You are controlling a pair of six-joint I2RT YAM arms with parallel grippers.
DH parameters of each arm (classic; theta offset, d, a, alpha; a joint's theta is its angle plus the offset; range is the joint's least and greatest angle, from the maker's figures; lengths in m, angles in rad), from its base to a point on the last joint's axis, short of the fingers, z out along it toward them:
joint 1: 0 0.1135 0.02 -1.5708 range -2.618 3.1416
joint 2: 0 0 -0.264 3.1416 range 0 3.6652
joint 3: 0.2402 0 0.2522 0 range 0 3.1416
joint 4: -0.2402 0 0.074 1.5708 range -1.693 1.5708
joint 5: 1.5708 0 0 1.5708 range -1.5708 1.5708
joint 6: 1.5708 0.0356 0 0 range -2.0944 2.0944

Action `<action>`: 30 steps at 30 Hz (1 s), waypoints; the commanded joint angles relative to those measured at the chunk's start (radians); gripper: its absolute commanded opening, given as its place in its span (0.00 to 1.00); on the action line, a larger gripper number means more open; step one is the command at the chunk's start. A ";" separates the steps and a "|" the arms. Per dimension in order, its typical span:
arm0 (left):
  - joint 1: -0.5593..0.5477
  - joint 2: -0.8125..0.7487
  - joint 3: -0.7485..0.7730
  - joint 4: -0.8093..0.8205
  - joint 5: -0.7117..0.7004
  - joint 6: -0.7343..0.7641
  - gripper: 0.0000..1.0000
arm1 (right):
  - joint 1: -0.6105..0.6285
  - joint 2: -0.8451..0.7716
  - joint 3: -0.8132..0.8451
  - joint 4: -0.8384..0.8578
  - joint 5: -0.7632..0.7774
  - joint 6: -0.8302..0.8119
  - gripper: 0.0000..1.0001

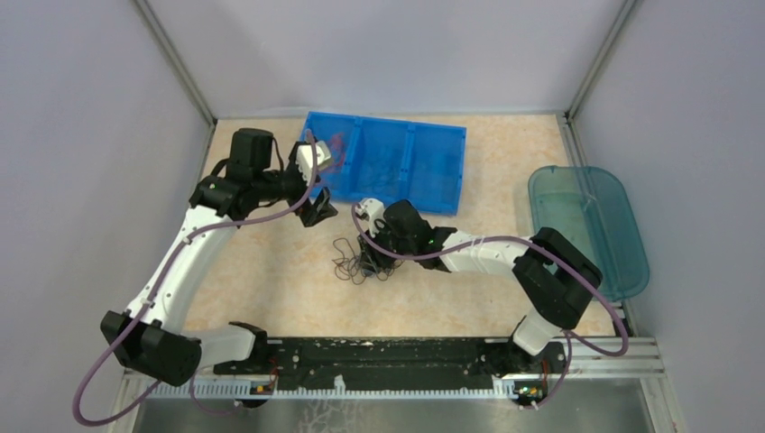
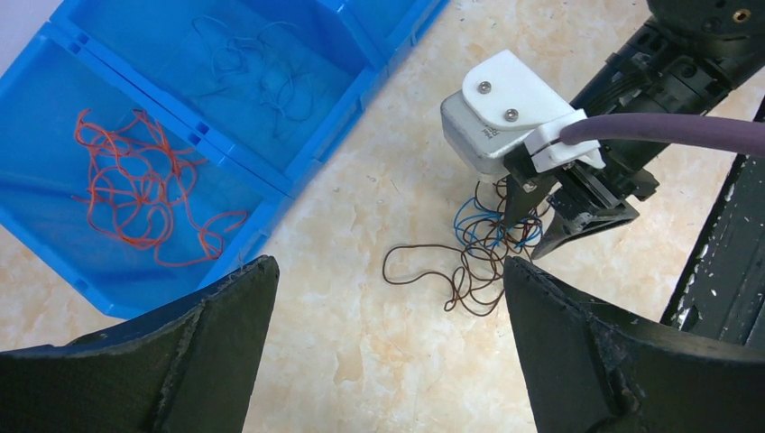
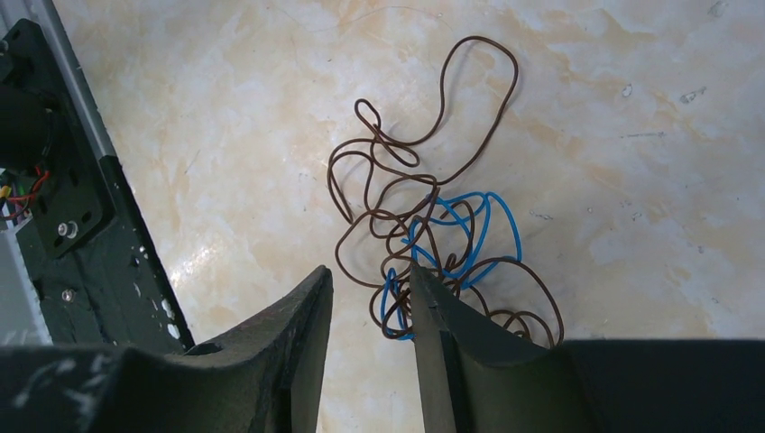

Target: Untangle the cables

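Observation:
A tangle of thin brown and blue cables lies on the marbled tabletop. My right gripper stands over its middle. Its jaws are open by a narrow gap, and a few brown and blue loops lie between them beside the right finger. My left gripper hovers wide open to the left of the tangle, with nothing between its fingers. Red cables lie in the left compartment of a blue bin, and thin dark blue cables in the one beside it.
The blue bin's wall runs close to my left gripper on the far left. A teal translucent tray sits at the table's right edge. The black rail with the arm bases runs along the near edge.

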 commanded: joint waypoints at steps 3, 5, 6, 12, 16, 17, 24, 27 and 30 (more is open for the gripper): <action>0.004 -0.032 -0.013 -0.026 0.040 0.049 1.00 | -0.010 -0.012 0.059 0.001 -0.031 -0.039 0.31; 0.004 -0.033 -0.011 -0.026 0.042 0.050 1.00 | -0.011 -0.010 0.059 -0.007 -0.033 -0.044 0.28; 0.004 -0.033 -0.009 -0.026 0.044 0.051 1.00 | -0.012 -0.009 0.057 -0.011 -0.033 -0.047 0.27; 0.004 -0.038 -0.003 -0.028 0.053 0.051 1.00 | -0.021 0.002 0.039 -0.030 -0.034 -0.055 0.22; 0.004 -0.043 -0.003 -0.032 0.061 0.050 1.00 | -0.021 -0.006 0.023 -0.023 -0.008 -0.058 0.15; 0.004 -0.044 -0.004 -0.032 0.064 0.049 1.00 | -0.020 -0.011 0.024 -0.020 0.001 -0.058 0.09; 0.004 -0.057 -0.026 -0.045 0.090 0.068 1.00 | -0.029 -0.134 -0.008 0.054 0.018 -0.036 0.00; 0.003 -0.075 -0.074 -0.045 0.114 0.106 1.00 | -0.040 -0.210 -0.045 0.103 -0.011 -0.012 0.00; 0.001 -0.098 -0.151 -0.045 0.130 0.131 0.98 | -0.040 -0.276 -0.080 0.136 -0.038 0.000 0.00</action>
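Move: The tangle of brown and blue cables lies at the right fingertips, its middle about 2 cm ahead of that hand, 2 cm to its left and 2 cm below. The blue tray's middle is some 24 cm ahead and 3 cm to the right, and the red cables in its left compartment are about 28 cm ahead and 8 cm left. From the raised left hand, the tangle lies roughly 6 cm back, 9 cm right and 19 cm down. Brown cable at the near right part of the tangle is pinched as the right fingers go from under half open to fully shut, the hand easing about 1 cm right and slightly down. Then the right hand lifts quickly, some 5 cm, tipping slightly upward. The left hand, still wide open, eases back about 2.5 cm, dipping at the end. ##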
